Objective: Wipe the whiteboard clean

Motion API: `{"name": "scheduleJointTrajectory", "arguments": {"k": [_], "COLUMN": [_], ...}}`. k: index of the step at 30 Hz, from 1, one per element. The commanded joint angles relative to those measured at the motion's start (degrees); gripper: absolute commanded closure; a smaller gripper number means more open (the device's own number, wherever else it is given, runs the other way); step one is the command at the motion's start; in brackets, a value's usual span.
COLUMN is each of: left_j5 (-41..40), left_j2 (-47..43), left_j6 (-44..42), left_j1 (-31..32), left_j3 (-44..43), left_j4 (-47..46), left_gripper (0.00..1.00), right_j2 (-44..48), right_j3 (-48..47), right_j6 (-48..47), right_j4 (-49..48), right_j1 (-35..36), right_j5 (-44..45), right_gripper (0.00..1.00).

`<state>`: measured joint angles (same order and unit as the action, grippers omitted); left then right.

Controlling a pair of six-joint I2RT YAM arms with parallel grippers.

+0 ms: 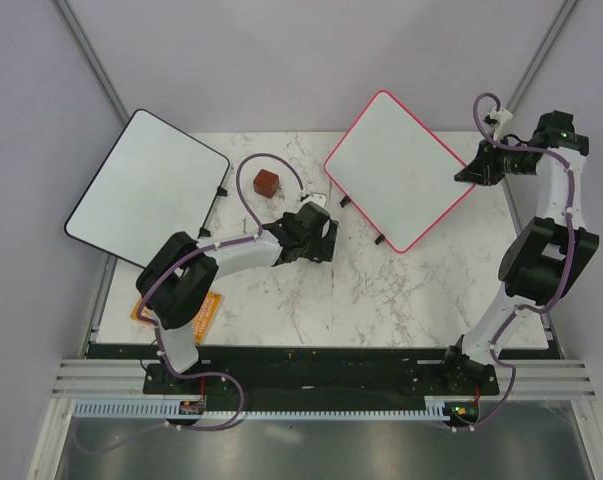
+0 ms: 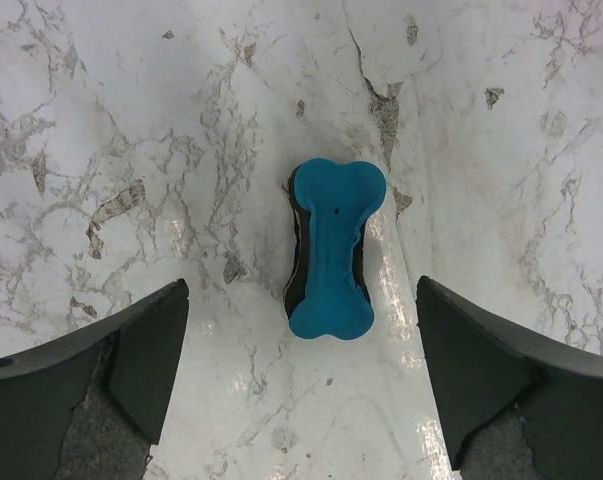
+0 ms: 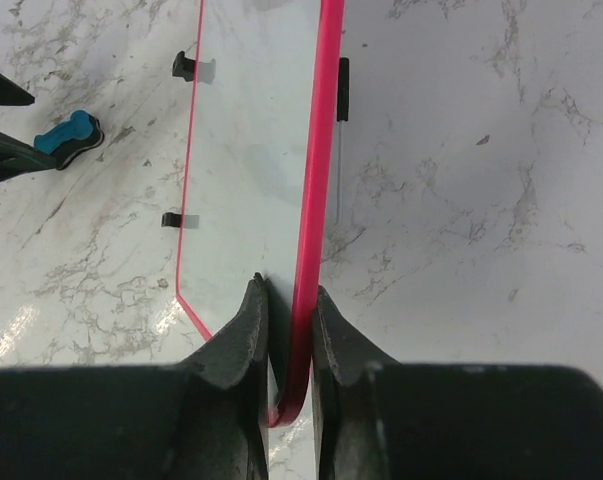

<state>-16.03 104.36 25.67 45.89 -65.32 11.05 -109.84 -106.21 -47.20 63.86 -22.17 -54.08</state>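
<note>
The whiteboard, white with a thin pink frame, sits turned like a diamond at the back right of the marble table. No writing shows on its face. My right gripper is at its right corner. In the right wrist view the board is seen at a slant, and the right gripper is shut on its pink frame, with a thin gap at the left finger. My left gripper hangs wide open over a blue bone-shaped eraser lying on the table, touching neither finger. The eraser also shows far left.
A larger black-framed white board overhangs the table's back left. A reddish-brown block stands between the two boards. An orange flat object lies under the left arm. The pink board's black feet stick out underneath.
</note>
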Motion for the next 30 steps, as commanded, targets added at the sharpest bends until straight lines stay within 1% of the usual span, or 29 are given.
{"name": "scheduleJointTrajectory", "arguments": {"k": [1,4,7,12,17,22,28,30], "left_j5": [-0.8,-0.4,-0.3,-0.5,-0.2,-0.1,-0.7,-0.8], "left_j2": [1.0,1.8,1.9,1.5,2.4,2.8,2.3,2.2], "left_j6": [-1.6,-2.1,-2.2,-2.8,-4.0,-4.3,-4.9,-4.8], "left_j1": [0.4,0.4,0.5,0.5,0.5,0.5,0.5,0.6], "left_j3": [-3.2,-4.7,-5.2,-5.0,-6.6,-7.3,-6.5,-6.1], "left_j4": [-0.1,-0.1,-0.1,-0.1,-0.2,-0.2,-0.2,-0.2], "left_gripper": [0.02,0.02,0.02,0.01,0.01,0.01,0.01,0.01], "right_j2": [-5.6,-6.3,-7.3,-8.8,-9.1,-10.2,-11.0,-11.3], "right_j3": [3.6,2.2,0.6,-1.2,-2.9,-5.1,-7.3,-8.0], "right_j6": [-6.7,-6.3,-6.6,-6.7,-6.2,-4.8,-2.8,-1.9], "right_j4": [17.2,17.5,19.2,19.6,19.6,19.6,19.4,18.9], "right_j1": [4.3,4.5,4.9,4.9,4.9,4.9,4.9,4.9], "right_j5": [12.5,13.0,14.1,14.8,14.3,13.7,11.7,11.4], "right_gripper": [0.81,0.78,0.74,0.71,0.67,0.55,0.52,0.47]}}
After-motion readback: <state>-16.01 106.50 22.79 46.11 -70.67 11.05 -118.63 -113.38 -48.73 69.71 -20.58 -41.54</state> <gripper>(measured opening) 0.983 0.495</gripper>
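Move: The right hand grips the rightmost corner of the red-framed whiteboard, whose middle lies about 16 cm left, 5 cm ahead and 8 cm lower. Its nearer black foot stands 19 cm left, 7 cm back and 18 cm below; the eraser lies some 32 cm left, 9 cm back, low on the table. From the open left hand, the eraser is barely 1 cm ahead, 1 cm right and 4 cm below, the whiteboard's middle 16 cm ahead and 18 cm right. The right fingers loosen their pinch on the whiteboard's corner, opening to about half while still straddling it, as the hand sinks about 5 cm, mostly late, and shifts some 2.5 cm right, its fingers tipping further down by about 10 degrees. The left hand, still wide open and empty, eases up, forward and right about 3 cm in two short steps, away from the eraser towards the whiteboard. ##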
